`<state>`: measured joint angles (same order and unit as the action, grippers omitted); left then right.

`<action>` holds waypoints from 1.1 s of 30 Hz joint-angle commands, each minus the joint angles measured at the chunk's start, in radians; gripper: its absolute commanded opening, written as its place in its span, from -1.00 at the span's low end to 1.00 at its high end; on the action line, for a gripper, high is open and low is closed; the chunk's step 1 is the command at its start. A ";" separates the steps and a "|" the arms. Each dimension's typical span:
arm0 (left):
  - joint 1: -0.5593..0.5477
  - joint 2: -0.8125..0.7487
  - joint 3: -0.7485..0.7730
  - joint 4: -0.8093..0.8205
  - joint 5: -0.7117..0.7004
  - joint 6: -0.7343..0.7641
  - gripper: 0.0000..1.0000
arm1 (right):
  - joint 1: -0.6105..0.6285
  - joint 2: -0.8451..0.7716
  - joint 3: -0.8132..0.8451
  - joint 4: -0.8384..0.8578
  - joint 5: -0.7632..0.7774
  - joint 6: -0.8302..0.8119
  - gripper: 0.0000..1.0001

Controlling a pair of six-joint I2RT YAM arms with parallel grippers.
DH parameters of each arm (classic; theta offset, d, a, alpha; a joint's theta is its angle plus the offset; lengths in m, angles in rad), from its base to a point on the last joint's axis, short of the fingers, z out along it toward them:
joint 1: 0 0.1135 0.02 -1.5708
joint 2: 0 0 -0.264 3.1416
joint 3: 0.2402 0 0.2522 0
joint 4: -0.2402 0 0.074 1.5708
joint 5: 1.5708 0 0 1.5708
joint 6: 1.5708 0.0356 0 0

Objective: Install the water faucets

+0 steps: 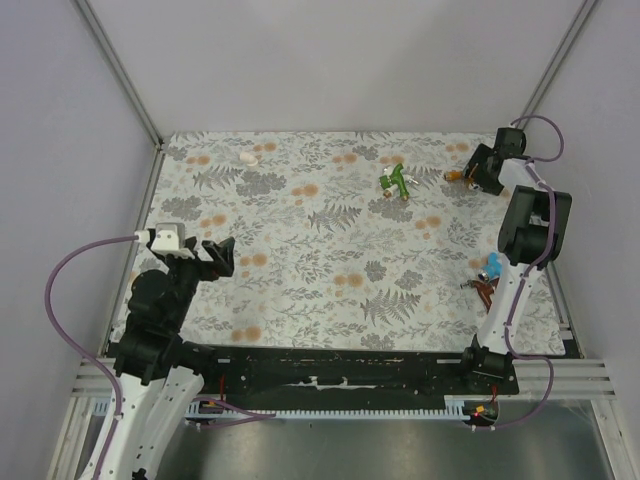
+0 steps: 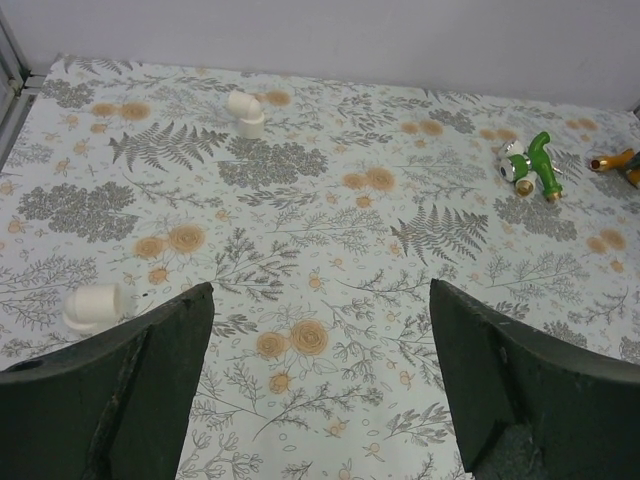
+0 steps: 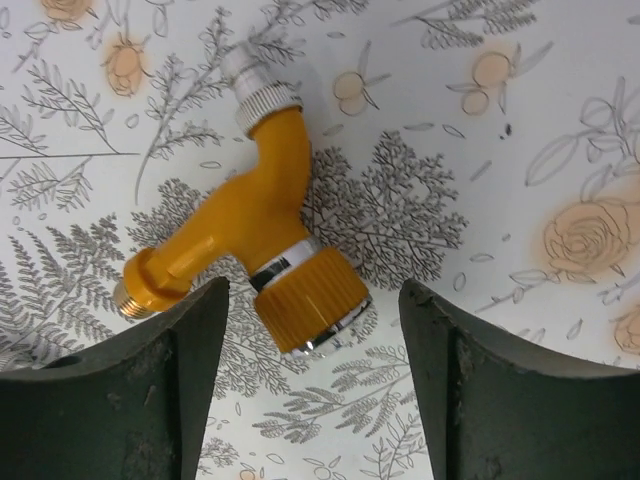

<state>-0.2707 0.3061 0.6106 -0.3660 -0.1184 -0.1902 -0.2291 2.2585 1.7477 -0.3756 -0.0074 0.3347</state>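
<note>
The orange water faucet (image 3: 250, 225) lies flat on the flowered table cloth, near the far right corner (image 1: 455, 174). My right gripper (image 3: 312, 290) hangs over it, open. Its fingers (image 3: 180, 370) straddle the ribbed orange cap with a gap on each side. A green faucet (image 1: 396, 181) lies at the far middle and also shows in the left wrist view (image 2: 530, 165). A blue faucet (image 1: 493, 265) and a dark red one (image 1: 485, 287) lie beside the right arm. My left gripper (image 1: 222, 250) hovers open over the left of the table with nothing between its fingers (image 2: 320, 290).
A white elbow fitting (image 1: 247, 156) lies at the far left, which the left wrist view shows as well (image 2: 246, 113). Another white fitting (image 2: 92, 307) sits just left of my left fingers. Grey walls and metal rails (image 1: 120, 70) enclose the table.
</note>
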 commanded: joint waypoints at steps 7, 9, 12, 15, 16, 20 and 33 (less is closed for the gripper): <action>-0.001 0.027 0.015 0.025 0.056 0.051 0.82 | -0.010 0.102 0.119 -0.075 -0.121 -0.040 0.26; -0.001 0.025 0.018 0.022 0.063 0.052 0.81 | -0.010 0.095 0.105 -0.072 -0.143 -0.040 0.15; -0.001 0.021 0.018 0.022 0.074 0.054 0.81 | -0.012 0.058 0.060 -0.053 -0.166 -0.033 -0.02; -0.002 0.016 0.017 0.022 0.088 0.054 0.80 | -0.010 -0.009 -0.009 -0.013 -0.207 -0.008 -0.22; -0.001 0.016 0.020 0.019 0.091 0.052 0.80 | -0.009 -0.029 -0.036 -0.002 -0.224 0.004 -0.26; -0.001 0.019 0.026 0.015 0.114 0.041 0.80 | 0.004 -0.143 -0.189 0.064 -0.275 0.056 -0.33; -0.001 0.442 0.109 -0.036 0.386 -0.302 0.86 | 0.161 -0.640 -0.784 0.271 -0.296 0.205 -0.43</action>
<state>-0.2707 0.6250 0.6727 -0.3744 0.0982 -0.3439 -0.1261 1.7790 1.0592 -0.2100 -0.2760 0.4881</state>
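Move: The orange faucet lies just in front of the right fingers, its middle about 3 cm ahead, 4 cm left and 1 cm below, with its round cap nearest the gap between them. The green faucet is some 27 cm left of this hand and 2 cm ahead; the blue faucet lies about 25 cm straight back, both roughly 1 cm lower. From the left hand, the orange faucet is around 35 cm ahead, 68 cm right and 25 cm below. The orange faucet's cap is taken between the right fingers as they ease under 2 cm forward, close to about half open and pinch it. The right hand then draws it back and left, some 19 cm and nearly level, rolling its left side up nearly 20 degrees. Late on, the empty left hand swings about 5 cm right, sinks 4 cm and tips down. ##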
